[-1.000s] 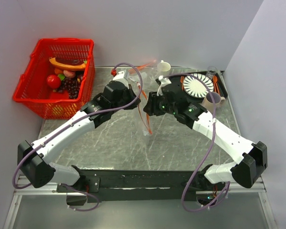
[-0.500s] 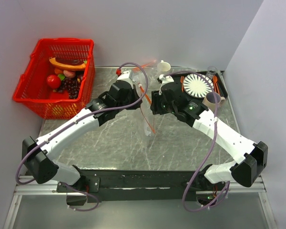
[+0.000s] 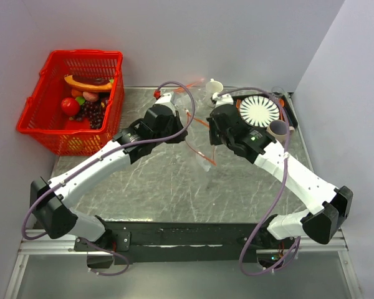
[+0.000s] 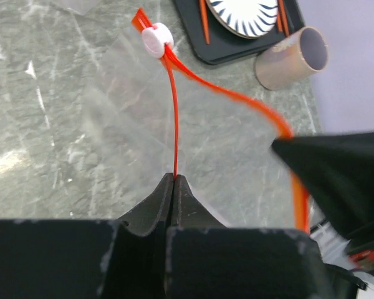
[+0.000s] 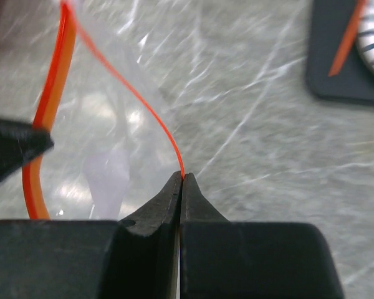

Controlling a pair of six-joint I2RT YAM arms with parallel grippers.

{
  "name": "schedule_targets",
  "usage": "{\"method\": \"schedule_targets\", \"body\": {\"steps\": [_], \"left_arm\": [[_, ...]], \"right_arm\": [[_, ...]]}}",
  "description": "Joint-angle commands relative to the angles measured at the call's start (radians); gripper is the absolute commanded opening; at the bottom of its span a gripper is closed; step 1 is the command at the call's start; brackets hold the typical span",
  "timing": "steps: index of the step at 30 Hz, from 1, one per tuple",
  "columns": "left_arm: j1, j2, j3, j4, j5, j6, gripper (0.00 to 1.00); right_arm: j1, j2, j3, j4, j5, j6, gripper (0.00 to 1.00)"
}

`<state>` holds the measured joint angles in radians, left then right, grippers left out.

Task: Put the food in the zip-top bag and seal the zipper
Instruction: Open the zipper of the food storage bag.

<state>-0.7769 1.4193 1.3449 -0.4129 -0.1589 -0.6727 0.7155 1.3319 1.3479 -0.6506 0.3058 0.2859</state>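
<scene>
The clear zip-top bag (image 3: 200,151) hangs between my two grippers over the middle of the table. My left gripper (image 4: 174,178) is shut on one side of its orange-red zipper (image 4: 174,112), below the white slider (image 4: 156,40). Pinching the zipper's other side (image 5: 140,103) is my right gripper (image 5: 182,175), also shut. Seen from above, the left gripper (image 3: 186,126) and right gripper (image 3: 209,124) face each other a little apart. The food lies in the red basket (image 3: 68,56): a red round fruit (image 3: 70,106), a grape bunch (image 3: 92,113) and an orange-brown curved piece (image 3: 86,83).
At the back right a black tray (image 3: 287,116) carries a striped plate (image 3: 258,111) and orange cutlery, with a beige cup (image 3: 277,129) beside it. Crinkled clear plastic (image 3: 196,93) and a small white cup (image 3: 215,86) lie at the back centre.
My right gripper has shut on the zipper's free side and drawn back to the right. The bag's mouth has spread and its lower end has swung right.
</scene>
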Motion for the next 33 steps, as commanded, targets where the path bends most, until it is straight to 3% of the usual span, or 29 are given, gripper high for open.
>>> {"method": "schedule_targets", "body": {"steps": [1, 9, 15, 26, 33], "left_arm": [[-0.004, -0.003, 0.036, 0.074, 0.085, -0.004, 0.01], [-0.004, 0.072, -0.130, 0.236, 0.136, -0.059, 0.01], [-0.002, 0.133, -0.205, 0.214, 0.093, -0.065, 0.01], [-0.002, 0.147, -0.319, 0.213, 0.001, -0.062, 0.01], [-0.002, 0.113, -0.345, 0.240, -0.002, -0.042, 0.01]], "right_arm": [[0.004, -0.016, 0.121, -0.030, 0.231, -0.050, 0.00], [0.010, 0.007, 0.044, 0.019, 0.178, -0.019, 0.00], [0.030, 0.033, -0.088, 0.092, 0.165, 0.013, 0.00], [-0.005, 0.007, -0.046, 0.049, 0.335, 0.053, 0.00], [-0.033, -0.037, -0.081, 0.089, 0.241, 0.044, 0.00]]}}
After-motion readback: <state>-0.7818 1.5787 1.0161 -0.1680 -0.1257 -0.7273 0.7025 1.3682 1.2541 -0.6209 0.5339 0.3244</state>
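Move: Both closed grippers already hold the bag's zipper lips, one each. The zipper slider is about 7 cm ahead of the left hand, 2 cm to its right and 2 cm lower; from the right hand it is some 8 cm ahead, 7 cm to the left and 2 cm lower. The white cup stands roughly 27 cm ahead of the right hand, straight out, and the tray's middle 23 cm ahead and 19 cm right, both some 20 cm below. Keep both lips pinched. Ease the left gripper about 3 cm right, then drop it some 16 cm towards the table, tipping the fingers further down and bringing it back left. Lift the right gripper about 4 cm with a short reach forward and right, lower it past its starting height, then draw it right, away from the left gripper, turning clockwise. ##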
